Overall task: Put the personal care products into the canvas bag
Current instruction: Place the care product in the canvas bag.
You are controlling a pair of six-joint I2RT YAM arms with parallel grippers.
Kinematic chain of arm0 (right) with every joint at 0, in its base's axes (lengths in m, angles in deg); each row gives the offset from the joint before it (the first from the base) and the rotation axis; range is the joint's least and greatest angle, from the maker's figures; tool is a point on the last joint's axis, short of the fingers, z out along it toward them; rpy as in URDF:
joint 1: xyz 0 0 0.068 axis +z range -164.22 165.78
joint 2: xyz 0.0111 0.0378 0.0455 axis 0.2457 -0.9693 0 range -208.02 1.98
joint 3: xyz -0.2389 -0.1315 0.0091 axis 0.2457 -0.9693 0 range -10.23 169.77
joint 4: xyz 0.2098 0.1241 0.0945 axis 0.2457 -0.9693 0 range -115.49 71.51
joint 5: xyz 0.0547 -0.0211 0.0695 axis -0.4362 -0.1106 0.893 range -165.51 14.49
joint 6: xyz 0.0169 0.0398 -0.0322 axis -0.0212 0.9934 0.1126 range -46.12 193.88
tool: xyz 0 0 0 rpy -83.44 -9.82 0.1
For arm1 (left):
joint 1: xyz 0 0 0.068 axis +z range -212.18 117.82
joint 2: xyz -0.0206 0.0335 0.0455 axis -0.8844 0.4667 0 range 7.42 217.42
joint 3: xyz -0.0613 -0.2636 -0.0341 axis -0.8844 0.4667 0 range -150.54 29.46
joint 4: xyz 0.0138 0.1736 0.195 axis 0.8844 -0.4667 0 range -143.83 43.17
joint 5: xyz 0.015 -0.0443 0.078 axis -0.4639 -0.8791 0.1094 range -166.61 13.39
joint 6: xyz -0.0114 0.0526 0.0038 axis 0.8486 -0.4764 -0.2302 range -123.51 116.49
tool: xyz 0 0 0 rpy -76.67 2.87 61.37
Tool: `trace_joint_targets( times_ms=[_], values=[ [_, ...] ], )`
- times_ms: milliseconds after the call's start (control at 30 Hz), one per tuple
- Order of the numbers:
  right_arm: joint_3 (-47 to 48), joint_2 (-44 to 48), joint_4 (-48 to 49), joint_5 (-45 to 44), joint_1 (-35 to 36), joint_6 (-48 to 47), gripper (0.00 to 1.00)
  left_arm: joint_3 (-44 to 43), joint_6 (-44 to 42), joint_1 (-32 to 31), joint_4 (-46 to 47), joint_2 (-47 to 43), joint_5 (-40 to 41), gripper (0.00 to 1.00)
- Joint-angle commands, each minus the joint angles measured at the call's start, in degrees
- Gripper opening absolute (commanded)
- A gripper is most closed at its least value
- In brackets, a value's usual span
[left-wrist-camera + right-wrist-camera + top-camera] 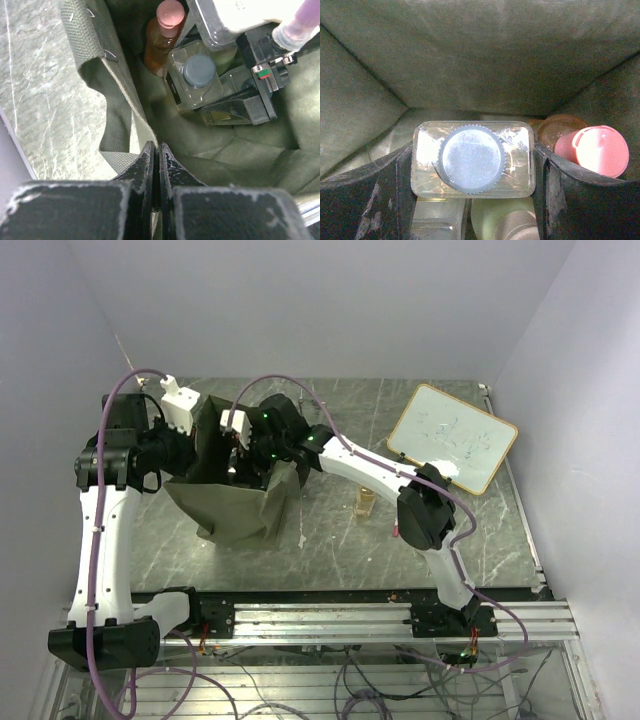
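Note:
The olive canvas bag [235,505] stands open at centre left. My left gripper [156,150] is shut on its rim beside a strap handle [117,130], holding the mouth open. My right gripper [472,165] reaches down inside the bag, shut on a clear square bottle [472,157] with a dark round cap, one finger against each narrow side. Next to it in the bag stands an amber bottle with a pink cap [592,150]. Below the held bottle lie a pale yellow-green bottle [505,222] and another clear one [437,220]. In the left wrist view the held bottle [197,75] and the amber bottle [162,35] both show.
A wood-framed whiteboard [455,437] lies at the back right. A small tan-looking bottle [365,502] stands near the middle of the table, and a thin red item lies just right of the bottle. White walls close in the table on three sides.

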Motion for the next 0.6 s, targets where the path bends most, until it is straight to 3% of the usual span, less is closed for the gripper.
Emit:
trace_joint_targets(
  times_ms=[0,233,567],
  values=[
    [-2.77,3.23,-0.17,1.52,-0.20,-2.62,0.00,1.57,-3.16,0.69,-2.96,-1.17,-5.60,0.07],
    [-3.17,4.86,-1.60,6.63,-0.21,-5.24,0.00,0.78,-5.05,0.63,-3.07,-0.69,-7.80,0.11],
    [5.23,1.44,-2.65,7.28,-2.26,-0.46,0.00,-5.72,-6.15,0.67,-1.96,-0.41,-10.94,0.42]
  ],
)
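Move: The left gripper holds the bag's left rim between its fingertips; from it the clear bottle in the right gripper is about 5 cm ahead, 9 cm right and 9 cm lower. For the right gripper, the free spot on the bag floor is some 5 cm left, 2 cm back and 13 cm down. The pink-capped bottle stands about 7 cm ahead and 1 cm right of the right gripper, 6 cm lower; the green bottle 3 cm ahead, 5 cm right, 7 cm lower. Ease the left gripper about 1.5 cm to the right, turning it roughly 8 degrees clockwise, then open the fingers to release their pinch on the bag rim and start to lift. Keep the right gripper's hold on the clear bottle inside the bag while backing it about 2 cm, away from the pink-capped bottle, and slightly right, dipping a little before coming up again. ##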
